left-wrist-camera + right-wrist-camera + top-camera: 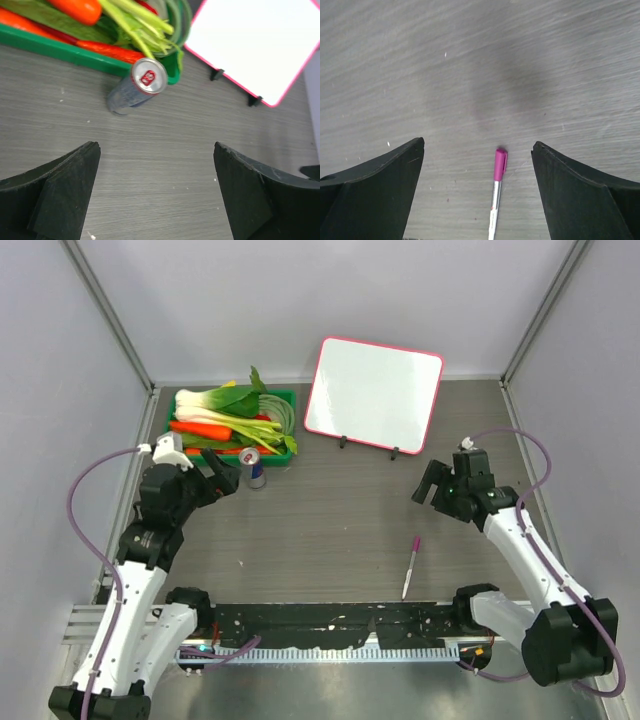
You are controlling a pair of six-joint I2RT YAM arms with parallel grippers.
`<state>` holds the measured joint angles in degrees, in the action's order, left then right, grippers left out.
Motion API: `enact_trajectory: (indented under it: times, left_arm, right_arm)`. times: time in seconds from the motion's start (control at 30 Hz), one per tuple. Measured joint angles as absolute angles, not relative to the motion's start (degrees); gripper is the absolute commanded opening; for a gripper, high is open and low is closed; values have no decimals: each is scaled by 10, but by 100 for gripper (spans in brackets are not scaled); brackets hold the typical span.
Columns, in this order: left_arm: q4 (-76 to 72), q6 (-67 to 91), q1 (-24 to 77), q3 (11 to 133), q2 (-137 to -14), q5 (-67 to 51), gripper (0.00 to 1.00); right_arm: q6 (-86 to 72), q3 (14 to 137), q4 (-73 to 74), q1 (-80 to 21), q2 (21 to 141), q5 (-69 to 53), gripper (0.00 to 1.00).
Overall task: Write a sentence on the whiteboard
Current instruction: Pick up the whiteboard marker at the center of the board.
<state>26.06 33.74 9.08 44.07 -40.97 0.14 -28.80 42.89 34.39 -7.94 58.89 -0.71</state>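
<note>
The whiteboard (372,392) stands tilted on two black feet at the back of the table, pink-framed, its face plain white; the sentence is not in view. The board's corner (260,40) also shows in the left wrist view. A marker with a pink cap (410,567) lies on the table near the front, right of centre. My right gripper (432,485) hovers open above the table; in its wrist view the marker (497,190) lies below between the open jaws (478,143), untouched. My left gripper (218,480) (156,147) is open and empty near the can.
A green tray (286,396) (60,50) of carrots and leafy vegetables sits at the back left. A drink can (257,472) (137,90) stands just in front of it. Grey walls enclose the table on three sides.
</note>
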Motion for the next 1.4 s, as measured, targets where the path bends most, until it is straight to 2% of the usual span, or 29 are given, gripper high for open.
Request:
enact_trajectory:
  times: [0.17,0.2,0.33,0.47,0.6,0.7,0.8,0.87,0.9,0.97,1.2,1.4]
  left_arm:
    - [255,326,91,440,-390,-50,100]
    - [255,325,91,441,-392,-57,100]
    - [260,320,91,453,-416,-78,100]
    - [262,313,91,468,-451,-102,100]
    - [264,311,91,483,-479,-122,100]
    - [264,311,91,489,-491,-134,100]
    - [265,311,91,491,-496,-142,100]
    - [266,310,91,495,-497,-142,100]
    - [266,310,91,497,-496,-143,100]
    - [266,310,91,502,-496,-143,100]
    - [270,307,91,517,-496,-152,100]
    - [275,300,91,522,-497,-188,100]
  right_arm:
    - [-298,429,382,-135,610,-12,81]
    - [-303,429,387,-147,616,-12,73]
    - [-322,419,393,-177,645,-16,61]
    - [-344,383,392,-186,675,-18,60]
    - [-360,370,391,-198,692,-18,53]
    - [-367,359,382,-202,699,-21,36]
    - [-376,340,366,-202,715,-34,29]
    - [-377,338,363,-202,716,-37,20]
    - [-376,337,361,-202,717,-38,9]
    - [-376,337,354,-202,721,-46,1]
    - [-372,352,344,-205,728,-61,1]
    - [-359,459,350,-206,727,-63,1]
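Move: The marker's middle lies about 11 cm back from the open right gripper, 6 cm to its left and some 10 cm below, its magenta cap pointing outward. The board's right-hand clip stands roughly 14 cm ahead of that gripper and 9 cm left, also about 10 cm lower; the whiteboard's middle is some 20 cm ahead, 15 cm left and 4 cm below. From the left gripper the marker is about 38 cm right, 10 cm back and 21 cm down. Bring the right gripper down about 10 cm, back 8 and left 5 to the marker, tipping the fingers some 25 degrees steeper and closing them to pinch it by the cap's lower end; then lift and carry it forward and left, easing the tilt. Meanwhile swing the open, empty left gripper right and slightly up, turning it clockwise. ##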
